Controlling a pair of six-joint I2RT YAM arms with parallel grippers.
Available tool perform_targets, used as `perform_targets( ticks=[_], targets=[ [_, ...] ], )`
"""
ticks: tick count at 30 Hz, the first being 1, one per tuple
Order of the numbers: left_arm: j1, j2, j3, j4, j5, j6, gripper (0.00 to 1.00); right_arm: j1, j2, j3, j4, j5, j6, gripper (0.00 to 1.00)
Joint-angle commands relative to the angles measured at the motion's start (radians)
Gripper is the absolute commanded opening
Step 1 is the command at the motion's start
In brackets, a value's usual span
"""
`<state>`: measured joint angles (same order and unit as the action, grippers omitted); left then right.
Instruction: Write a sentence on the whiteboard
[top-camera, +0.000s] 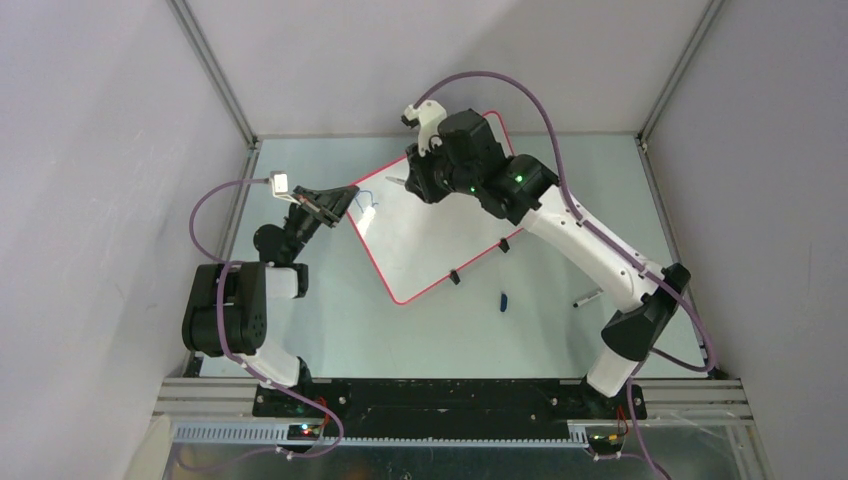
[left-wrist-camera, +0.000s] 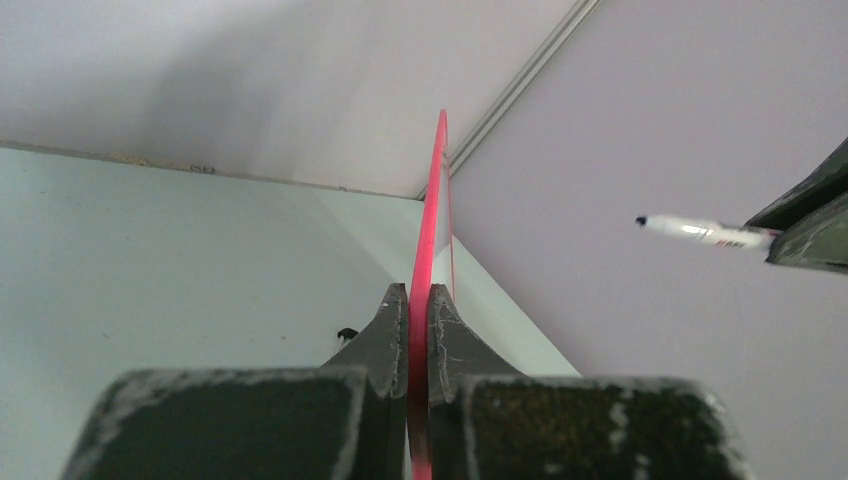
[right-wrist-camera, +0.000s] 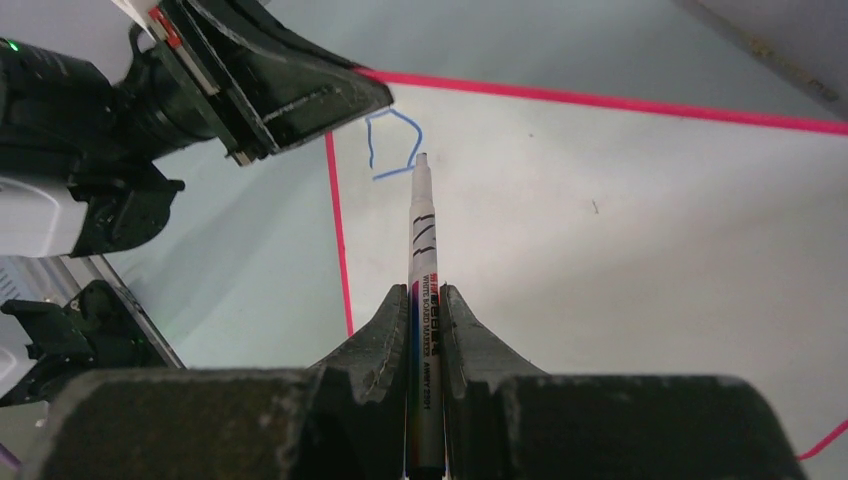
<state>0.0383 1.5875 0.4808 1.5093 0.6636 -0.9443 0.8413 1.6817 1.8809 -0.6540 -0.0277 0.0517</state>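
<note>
The whiteboard (top-camera: 430, 240) lies tilted on the table, white with a thin red rim (left-wrist-camera: 437, 190). My left gripper (top-camera: 345, 200) is shut on its left corner, and the rim runs between the closed fingers (left-wrist-camera: 385, 340) in the left wrist view. My right gripper (right-wrist-camera: 428, 295) is shut on a white whiteboard marker (right-wrist-camera: 421, 230) that points at the board's upper left. Of the sentence, only one blue D-like outline (right-wrist-camera: 395, 145) shows, just left of the marker tip. I cannot tell whether the tip touches the board. The marker (left-wrist-camera: 705, 232) also shows in the left wrist view.
A blue cap (top-camera: 503, 300) and a second pen (top-camera: 588, 297) lie on the table in front of the board. Two black clip feet (top-camera: 455, 277) sit on the board's near edge. Grey walls with metal corner posts (top-camera: 215, 75) enclose the table.
</note>
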Motion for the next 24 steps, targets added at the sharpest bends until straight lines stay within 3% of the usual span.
perform_targets(
  ticks=[1, 12, 18, 20, 23, 24],
  targets=[
    [-0.024, -0.020, -0.016, 0.022, 0.048, 0.117, 0.01, 0.008, 0.048, 0.138, -0.170, 0.026, -0.016, 0.00],
    [-0.025, -0.012, -0.008, 0.020, 0.049, 0.115, 0.00, -0.024, 0.141, 0.246, -0.286, 0.011, 0.011, 0.00],
    [-0.027, 0.001, 0.002, 0.020, 0.060, 0.117, 0.00, -0.061, 0.215, 0.387, -0.446, -0.017, 0.167, 0.00],
    [-0.029, 0.009, 0.012, 0.020, 0.070, 0.114, 0.01, -0.043, 0.170, 0.319, -0.414, 0.042, 0.255, 0.00],
    [-0.029, 0.013, 0.016, 0.020, 0.075, 0.116, 0.00, 0.023, 0.059, 0.171, -0.318, 0.332, 0.386, 0.00],
    [-0.029, 0.012, 0.015, 0.020, 0.075, 0.117, 0.00, 0.035, 0.019, 0.121, -0.290, 0.348, 0.429, 0.00]
  ],
)
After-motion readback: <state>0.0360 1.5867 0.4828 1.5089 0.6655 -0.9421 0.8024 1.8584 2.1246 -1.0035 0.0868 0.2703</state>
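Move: My right hand, with the marker pinched in it, is going for the blank whiteboard patch beside the writing: about 5 cm ahead, 1 cm to its left and 13 cm below. The blue marks lie some 5 cm ahead, 8 cm left and 12 cm down, and my left fingers' grip on the board's edge about 6 cm ahead, 10 cm left and 10 cm down. From my left hand, that patch is roughly 10 cm right, 1 cm back and 3 cm lower. With the marker clear of the board, I let my right hand rise barely 1 cm more, then sink about 5 cm towards the blank patch right of the blue marks, easing right and slightly forward. My wrist tips the marker down and swings it clockwise, roughly 15 degrees each, grip unchanged. My left hand keeps pinching the board's edge and stays put. ##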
